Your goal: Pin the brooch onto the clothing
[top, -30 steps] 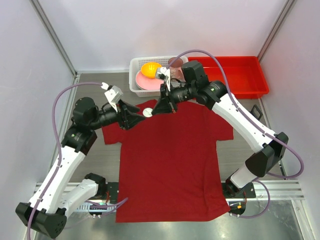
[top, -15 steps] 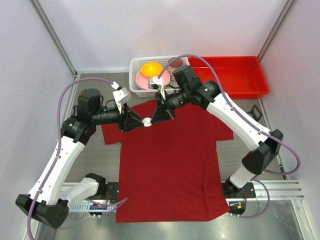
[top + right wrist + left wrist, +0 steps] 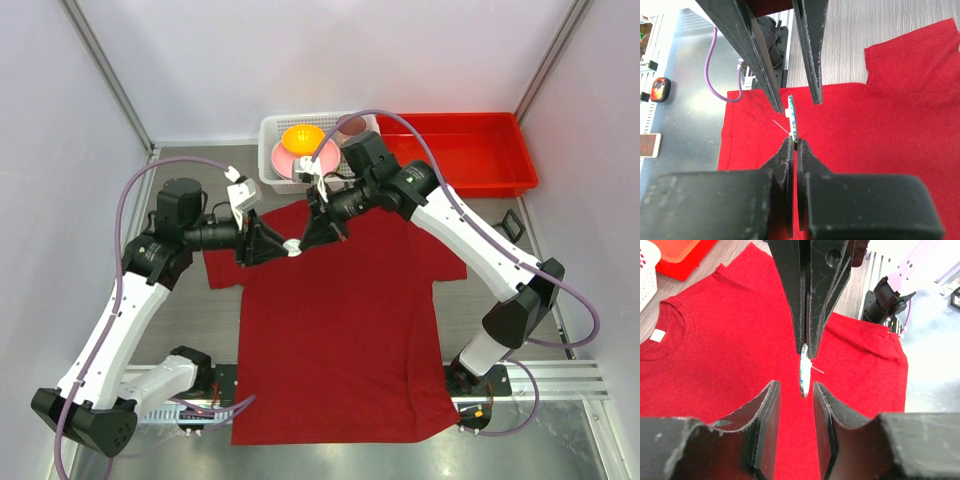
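Observation:
The brooch [image 3: 793, 120], a small pale disc with a thin pin sticking out, hangs edge-on above the clothing [image 3: 340, 320], a dark red T-shirt spread flat on the table. My right gripper [image 3: 794, 142] is shut on the disc's lower rim. My left gripper [image 3: 796, 386] faces it tip to tip and stands open. Its two fingers flank the free edge of the brooch [image 3: 804, 371] with a narrow gap on each side. In the top view the brooch [image 3: 291, 247] sits between both grippers, over the shirt's upper left chest.
A white basket [image 3: 270, 150] with a pink plate and an orange bowl stands behind the shirt's collar. A red tray [image 3: 500, 150] lies to its right. The shirt's white neck label [image 3: 657, 335] shows inside the collar.
Both grippers have carried the brooch a little nearer, away from the collar. The left gripper's jaws have narrowed around the brooch's free edge.

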You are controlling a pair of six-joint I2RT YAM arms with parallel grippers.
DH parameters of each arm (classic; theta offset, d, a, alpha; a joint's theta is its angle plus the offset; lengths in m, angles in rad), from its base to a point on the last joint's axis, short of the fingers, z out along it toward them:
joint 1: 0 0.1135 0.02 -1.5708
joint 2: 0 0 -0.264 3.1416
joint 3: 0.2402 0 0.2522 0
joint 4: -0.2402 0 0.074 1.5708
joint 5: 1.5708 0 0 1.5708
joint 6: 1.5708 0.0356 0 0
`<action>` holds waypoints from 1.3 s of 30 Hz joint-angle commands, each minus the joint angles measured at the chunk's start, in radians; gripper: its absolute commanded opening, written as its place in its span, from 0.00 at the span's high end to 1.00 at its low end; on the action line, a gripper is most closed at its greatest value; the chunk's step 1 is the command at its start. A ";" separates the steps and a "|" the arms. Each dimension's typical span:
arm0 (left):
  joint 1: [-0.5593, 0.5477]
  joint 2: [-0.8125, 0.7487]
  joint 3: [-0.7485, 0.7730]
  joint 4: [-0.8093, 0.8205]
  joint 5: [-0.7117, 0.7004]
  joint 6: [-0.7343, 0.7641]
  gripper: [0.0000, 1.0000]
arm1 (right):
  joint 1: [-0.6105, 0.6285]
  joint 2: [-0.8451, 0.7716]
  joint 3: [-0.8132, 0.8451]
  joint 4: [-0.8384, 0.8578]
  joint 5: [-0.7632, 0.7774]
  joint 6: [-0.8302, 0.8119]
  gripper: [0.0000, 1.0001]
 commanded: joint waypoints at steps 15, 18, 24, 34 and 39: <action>-0.002 0.031 0.008 -0.036 0.093 0.055 0.73 | 0.034 0.001 0.051 -0.039 0.014 -0.073 0.99; -0.008 0.034 0.008 -0.050 0.088 0.075 0.77 | 0.036 0.006 0.057 -0.040 0.015 -0.078 0.99; -0.019 0.046 0.013 -0.076 0.087 0.077 1.00 | 0.037 0.010 0.059 -0.036 0.018 -0.079 0.99; -0.014 -0.072 -0.180 0.154 -0.378 -0.365 1.00 | -0.012 -0.109 -0.137 0.402 0.504 0.161 0.33; 0.006 -0.089 -0.228 0.230 -0.626 -0.436 1.00 | -0.013 -0.210 -0.311 0.606 0.825 0.169 0.11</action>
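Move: Just off the left fingertips, about 1 cm to their right at the same height, is the brooch, still pinched by the right hand, roughly 2 cm to that hand's left. The clothing lies about 29 cm below the left hand, its middle some 5 cm back and 9 cm right. The collar tag is about 19 cm ahead and 8 cm right at that level, and the white basket roughly 32 cm ahead, 6 cm right and 26 cm below. Closing around the brooch while easing down and back about 1 cm, the left fingers pinch its near edge as the right hand keeps hold. The right fingers then open wide and leave it, going about 9 cm forward with a turn of nearly 30 degrees clockwise. The left hand carries the brooch about 6 cm down, then also forward and left, turning some 25 degrees counter-clockwise. ##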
